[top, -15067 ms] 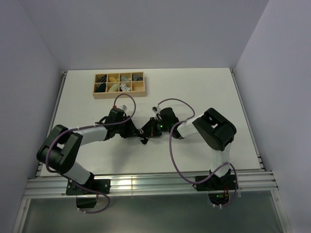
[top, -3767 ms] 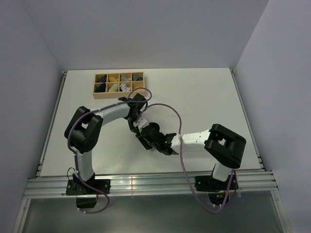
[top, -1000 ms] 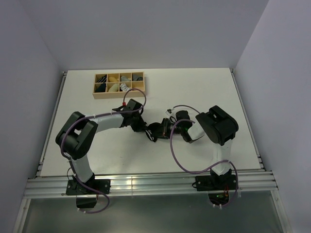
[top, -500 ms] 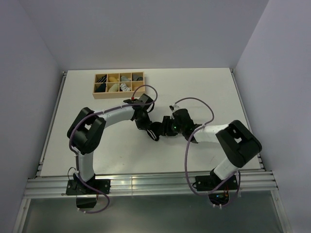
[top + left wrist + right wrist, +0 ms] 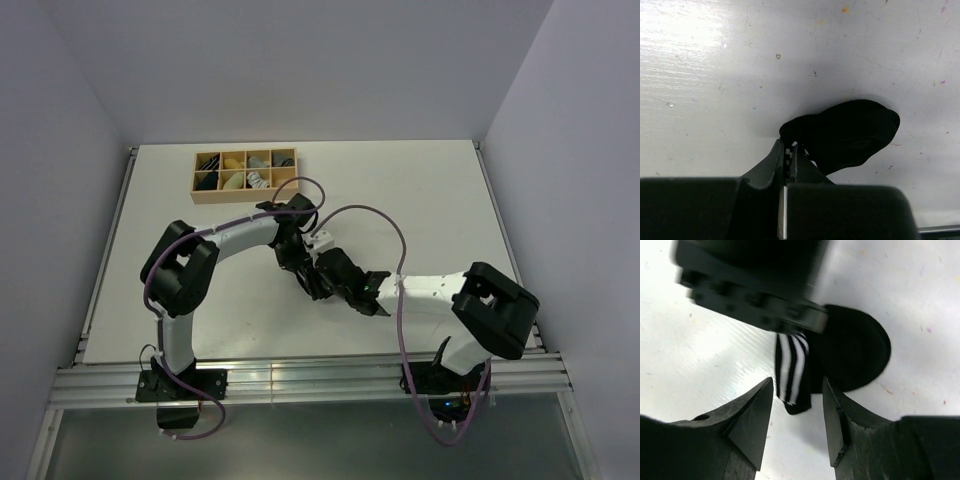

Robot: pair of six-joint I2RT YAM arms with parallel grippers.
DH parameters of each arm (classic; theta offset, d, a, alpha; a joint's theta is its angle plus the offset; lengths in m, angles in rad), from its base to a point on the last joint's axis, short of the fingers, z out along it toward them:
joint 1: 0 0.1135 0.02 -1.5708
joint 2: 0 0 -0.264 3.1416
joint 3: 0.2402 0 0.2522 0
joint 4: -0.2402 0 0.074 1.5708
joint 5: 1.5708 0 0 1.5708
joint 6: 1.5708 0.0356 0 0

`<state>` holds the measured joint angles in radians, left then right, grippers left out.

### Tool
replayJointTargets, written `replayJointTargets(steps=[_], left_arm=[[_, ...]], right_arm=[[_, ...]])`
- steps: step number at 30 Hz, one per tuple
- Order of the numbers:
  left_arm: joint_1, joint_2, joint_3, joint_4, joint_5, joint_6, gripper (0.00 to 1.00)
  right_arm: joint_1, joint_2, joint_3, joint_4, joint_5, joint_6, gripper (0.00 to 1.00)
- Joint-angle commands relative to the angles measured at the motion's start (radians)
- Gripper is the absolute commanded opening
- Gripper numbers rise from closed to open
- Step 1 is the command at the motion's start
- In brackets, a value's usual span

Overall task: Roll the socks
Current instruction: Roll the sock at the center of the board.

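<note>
The socks lie as a dark bundle on the white table, black outside, with a black-and-white striped end sticking out. My left gripper is shut on the bundle's near edge, a bit of patterned cloth pinched between its fingers. My right gripper stands open just short of the striped end, one finger on either side of it and touching nothing. In the top view both grippers meet mid-table: the left gripper comes from the far side, the right gripper from the near right, over the socks.
A wooden compartment box holding several rolled socks stands at the back left of the table. The right arm's purple cable loops above the table behind the grippers. The left arm's dark housing fills the top of the right wrist view.
My right gripper has let go of the socks and opened, and its wrist has turned. The left gripper has closed tighter on the bundle and stayed with it.
</note>
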<state>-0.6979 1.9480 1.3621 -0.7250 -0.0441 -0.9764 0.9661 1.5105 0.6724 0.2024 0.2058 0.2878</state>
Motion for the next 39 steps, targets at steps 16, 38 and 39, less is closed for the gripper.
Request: replayJointTargets(steps=[16,38,39], left_arm=[[-0.003,0.02,-0.038,0.004,0.035,0.025,0.0],[0.021,-0.133,-0.168,0.134,0.049,-0.002,0.37],[0.027,-0.152,-0.182,0.142,0.049,-0.017,0.48]], right_arm=[[0.123,0.192,0.095,0.035,0.26,-0.127,0.51],[0.106,0.189,0.078,-0.04,0.072,-0.038,0.0],[0.096,0.182,0.078,-0.041,0.029,-0.023,0.0]])
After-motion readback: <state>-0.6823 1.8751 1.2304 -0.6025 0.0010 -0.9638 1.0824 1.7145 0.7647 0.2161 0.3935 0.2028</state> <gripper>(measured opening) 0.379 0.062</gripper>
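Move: My left fingers are already shut on the sock at the top of its striped cuff, close above the board. The cuff's free end is about 3 cm back and 2 cm right of them. From my half-open right hand, that end lies about 2 cm left, level fore and aft, and 4 cm below. The sock's black body is some 3 cm ahead, 1 cm right and 4 cm below my right hand. With my left hand holding the sock almost still, I swing my right hand about 3 cm left, then sink it nearly 4 cm onto the cuff, easing back some 2 cm right as the wrist rolls about 15 degrees, left side down. I shut my right fingers on the stripes, and only then do my left fingers start to open. ##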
